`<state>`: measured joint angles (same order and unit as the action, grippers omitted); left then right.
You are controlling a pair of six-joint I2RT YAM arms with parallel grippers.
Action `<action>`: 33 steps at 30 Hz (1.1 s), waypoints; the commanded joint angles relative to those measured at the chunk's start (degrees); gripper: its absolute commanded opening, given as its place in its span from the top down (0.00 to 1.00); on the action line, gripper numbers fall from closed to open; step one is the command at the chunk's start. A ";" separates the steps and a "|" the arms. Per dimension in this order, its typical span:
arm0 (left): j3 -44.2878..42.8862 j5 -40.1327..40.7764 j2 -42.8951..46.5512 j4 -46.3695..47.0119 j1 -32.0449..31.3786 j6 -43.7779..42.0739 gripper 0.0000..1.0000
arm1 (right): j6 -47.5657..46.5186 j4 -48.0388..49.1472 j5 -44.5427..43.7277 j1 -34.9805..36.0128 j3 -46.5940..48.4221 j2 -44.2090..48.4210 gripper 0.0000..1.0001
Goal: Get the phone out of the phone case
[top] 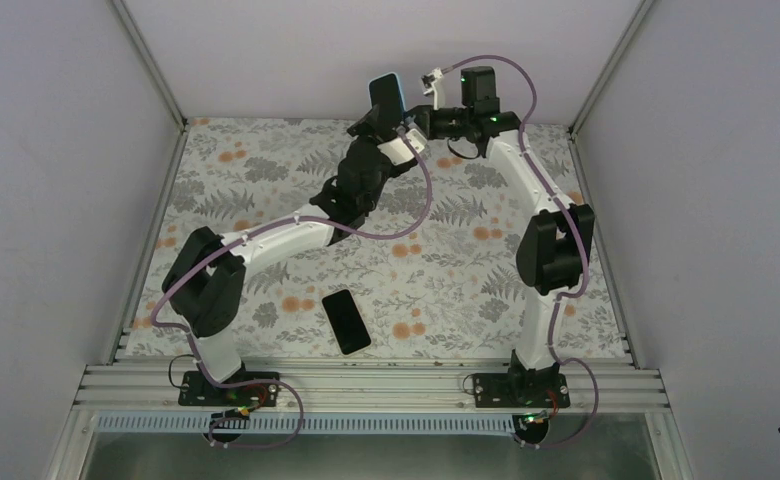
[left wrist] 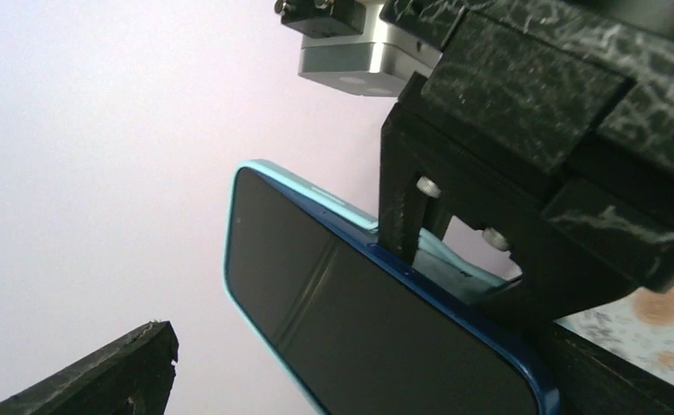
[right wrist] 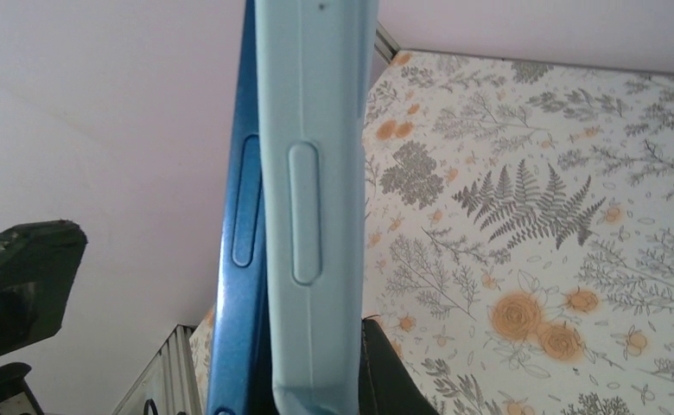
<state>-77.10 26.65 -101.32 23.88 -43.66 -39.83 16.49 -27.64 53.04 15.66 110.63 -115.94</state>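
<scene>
The phone (top: 387,97), dark-screened with a blue frame, sits in a light blue case and is held upright in the air at the back centre. In the left wrist view the case (left wrist: 454,264) is peeled away from the phone (left wrist: 359,320) along one side. The right wrist view shows the blue phone edge (right wrist: 238,216) split from the case wall (right wrist: 316,173). My right gripper (top: 414,112) is shut on the case wall, one finger (left wrist: 400,216) against the phone's edge. My left gripper (top: 378,125) stands open around the phone; its left finger (left wrist: 109,367) is apart from the screen.
A second black phone (top: 346,320) lies flat on the floral table cover (top: 446,270) near the front edge, between the two arm bases. White walls close in the back and both sides.
</scene>
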 commanded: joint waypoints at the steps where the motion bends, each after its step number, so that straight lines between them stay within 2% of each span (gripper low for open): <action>1: 2.29 15.79 -0.37 20.86 2.19 -9.11 0.04 | 0.29 -0.07 4.77 -0.20 -1.73 4.51 0.97; 6: 6.67 18.47 -5.02 51.60 2.35 -31.41 0.04 | 1.37 -0.14 8.90 -0.20 -2.70 4.36 0.97; 8: 7.63 17.65 -6.13 58.26 2.60 -35.66 0.04 | 1.67 0.00 10.83 -0.15 -3.33 4.59 0.97; 12: 9.29 15.09 -6.62 62.75 2.37 -37.13 0.09 | 1.25 -0.06 12.72 0.04 -4.61 5.22 0.97; 16: 7.89 13.77 -9.77 70.02 2.27 -42.72 0.16 | 0.70 -0.81 13.97 0.38 -5.25 5.38 0.97; 19: 7.84 12.76 -11.12 71.96 2.35 -44.44 0.18 | 0.25 -1.08 15.72 0.58 -5.57 5.82 0.97; 22: 7.84 11.59 -12.45 74.41 2.27 -46.81 0.24 | -1.01 -2.43 18.18 0.68 -5.52 6.11 0.97; 25: 7.82 8.38 -14.65 79.70 2.31 -51.21 0.29 | -4.73 -6.90 20.41 0.94 -4.24 5.19 0.97; 29: 7.89 6.79 -15.86 80.98 2.18 -52.71 0.30 | -15.98 -20.01 21.30 1.81 1.37 2.32 0.97; 33: 7.87 6.92 -15.66 80.99 2.24 -52.29 0.34 | -15.80 -18.59 21.23 1.79 -0.69 3.41 0.97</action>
<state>-66.50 26.13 -117.64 88.03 -46.28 -88.07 5.87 -31.55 59.77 15.81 111.02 -114.21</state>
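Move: From the open left hand, the phone's middle lies roughly 2 cm ahead, level left to right and about 2 cm above, in front of its fingers. The phone case sits just behind it, about 3 cm ahead, 1 cm right and 2 cm up, while the right fingertips are some 2 cm ahead, 4 cm right and 2 cm up. From the right hand, which already pinches the case's edge, the phone is about 4 cm left, at its height and about 1 cm nearer the base. The left hand draws back about 3 cm while its wrist tips the fingers upward some 40 degrees and rolls its left side up, staying at the phone's lower end and closing by nearly a third around the phone's sides, with the right-hand finger still wedged between phone and case. The right hand keeps its shut pinch on the case's edge and carries it back about 3 cm and up some 2 cm, turning slightly counter-clockwise. ##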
